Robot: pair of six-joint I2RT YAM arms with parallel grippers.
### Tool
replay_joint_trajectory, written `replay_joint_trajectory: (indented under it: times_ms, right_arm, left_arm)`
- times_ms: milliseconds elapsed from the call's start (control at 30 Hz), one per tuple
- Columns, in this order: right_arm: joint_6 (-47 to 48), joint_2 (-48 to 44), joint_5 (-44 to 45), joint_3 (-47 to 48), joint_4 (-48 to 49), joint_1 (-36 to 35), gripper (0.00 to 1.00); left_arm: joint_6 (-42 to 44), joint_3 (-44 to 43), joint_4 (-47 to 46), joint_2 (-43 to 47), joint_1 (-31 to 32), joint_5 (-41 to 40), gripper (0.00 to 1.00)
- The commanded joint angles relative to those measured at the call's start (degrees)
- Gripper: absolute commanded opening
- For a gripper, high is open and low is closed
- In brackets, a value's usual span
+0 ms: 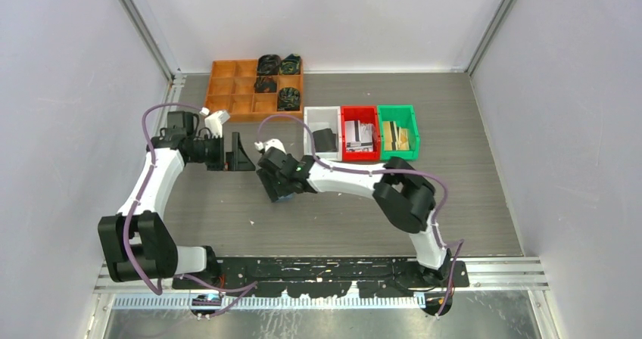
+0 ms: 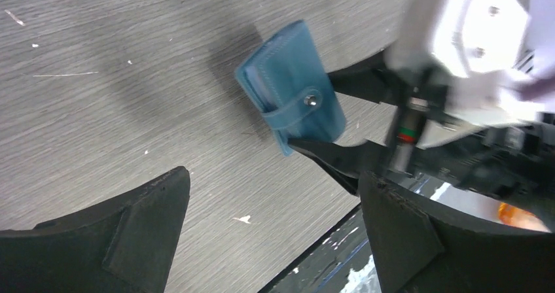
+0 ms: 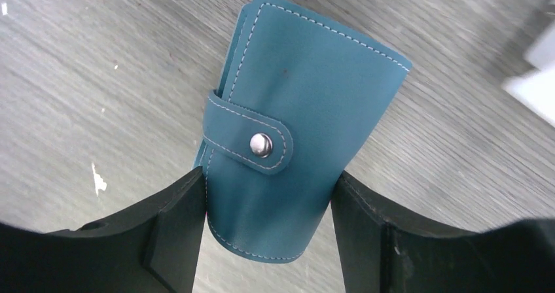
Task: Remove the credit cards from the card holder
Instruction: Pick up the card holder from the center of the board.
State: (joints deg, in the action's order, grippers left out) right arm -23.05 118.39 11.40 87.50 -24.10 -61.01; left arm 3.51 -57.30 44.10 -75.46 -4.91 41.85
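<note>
The card holder (image 3: 301, 110) is a blue wallet folded shut, its strap fastened by a metal snap (image 3: 261, 144). It is held just above the grey table near the middle (image 1: 285, 197). My right gripper (image 3: 268, 178) is shut on it, a black finger pressing each side edge so the leather bows. The left wrist view shows the same holder (image 2: 291, 87) between those fingers (image 2: 340, 155). My left gripper (image 2: 271, 175) hangs open over bare table, up and left of the holder (image 1: 241, 153). The credit cards are hidden inside.
An orange compartment tray (image 1: 231, 89) with several dark items stands at the back left. White (image 1: 322, 116), red (image 1: 359, 113) and green (image 1: 397, 113) bins sit in a row behind the right arm. The table's near edge (image 2: 327, 241) runs on the near side of the left gripper.
</note>
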Motion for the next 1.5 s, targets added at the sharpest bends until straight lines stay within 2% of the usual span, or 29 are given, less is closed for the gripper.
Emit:
replay_joint_trajectory:
  times_ms: [0,167,233,300,500,733,933,1067,1200,1467]
  right_arm:
    - [3.1,-13.6,4.0,-6.3,13.0,0.1,0.52]
    - [3.0,-22.4,4.8,-12.7,20.6,0.2,0.53]
    - [3.4,-24.7,4.8,-13.4,21.8,0.1,0.54]
    - [3.6,-25.9,5.1,-13.0,22.1,0.1,0.54]
    - [4.9,-27.7,1.6,-9.9,21.9,0.1,0.56]
    - [5.1,-27.6,-2.2,-6.6,20.7,0.1,0.57]
    - [3.7,-28.2,-7.2,-5.4,20.7,0.2,0.58]
    - [3.1,-28.0,-9.1,-4.7,20.4,0.1,0.58]
    - [2.6,-27.7,-10.5,-3.7,20.1,0.0,0.59]
    - [2.6,-27.1,-10.6,-1.9,19.1,-0.5,0.62]
  left_arm:
    - [-6.4,-2.6,-2.3,0.5,-0.4,3.9,1.0]
    - [-15.9,-3.5,-4.1,2.6,-0.6,8.1,1.0]
    - [-20.5,-3.3,-5.4,3.7,-0.5,7.3,1.0]
    - [-25.6,-3.8,-6.2,4.8,-0.6,6.7,1.0]
    - [-35.9,-5.8,-9.1,9.0,-0.5,15.4,1.0]
    - [-39.6,-4.6,-13.5,13.1,-0.5,19.8,1.0]
    - [-36.9,-4.3,-12.0,13.9,-0.5,18.7,0.99]
    - [-39.8,-3.8,-15.7,14.5,-0.3,19.4,0.89]
    - [-38.7,-3.6,-15.1,14.6,-0.3,19.2,0.7]
    - [-35.9,-3.0,-12.8,15.2,-0.2,16.8,0.41]
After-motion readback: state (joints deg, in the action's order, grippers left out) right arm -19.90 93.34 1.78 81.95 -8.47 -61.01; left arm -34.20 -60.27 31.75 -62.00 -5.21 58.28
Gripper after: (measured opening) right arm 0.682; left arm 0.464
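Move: The right hand already has the card holder by one end, its middle about 2 cm ahead of the fingers and 1 cm to their left. The open left gripper is some 10 cm to the right hand's left and 10 cm higher; the white bin is about 15 cm ahead and 12 cm right. From the left hand, the card holder lies roughly 1 cm ahead, 8 cm right and 10 cm below, with the orange organizer about 25 cm ahead and 4 cm right. The left fingers close about halfway around the card holder's free end, one pad coming onto the strap by the snap, while the right hand keeps its grip. Before that, the right hand lifts the holder quickly, about 22 cm in all, swinging its fingertips up and leftward; the left hand rises some 14 cm and edges right towards the holder, its right-pointing fingers tilting up towards level, then stays there to close. ##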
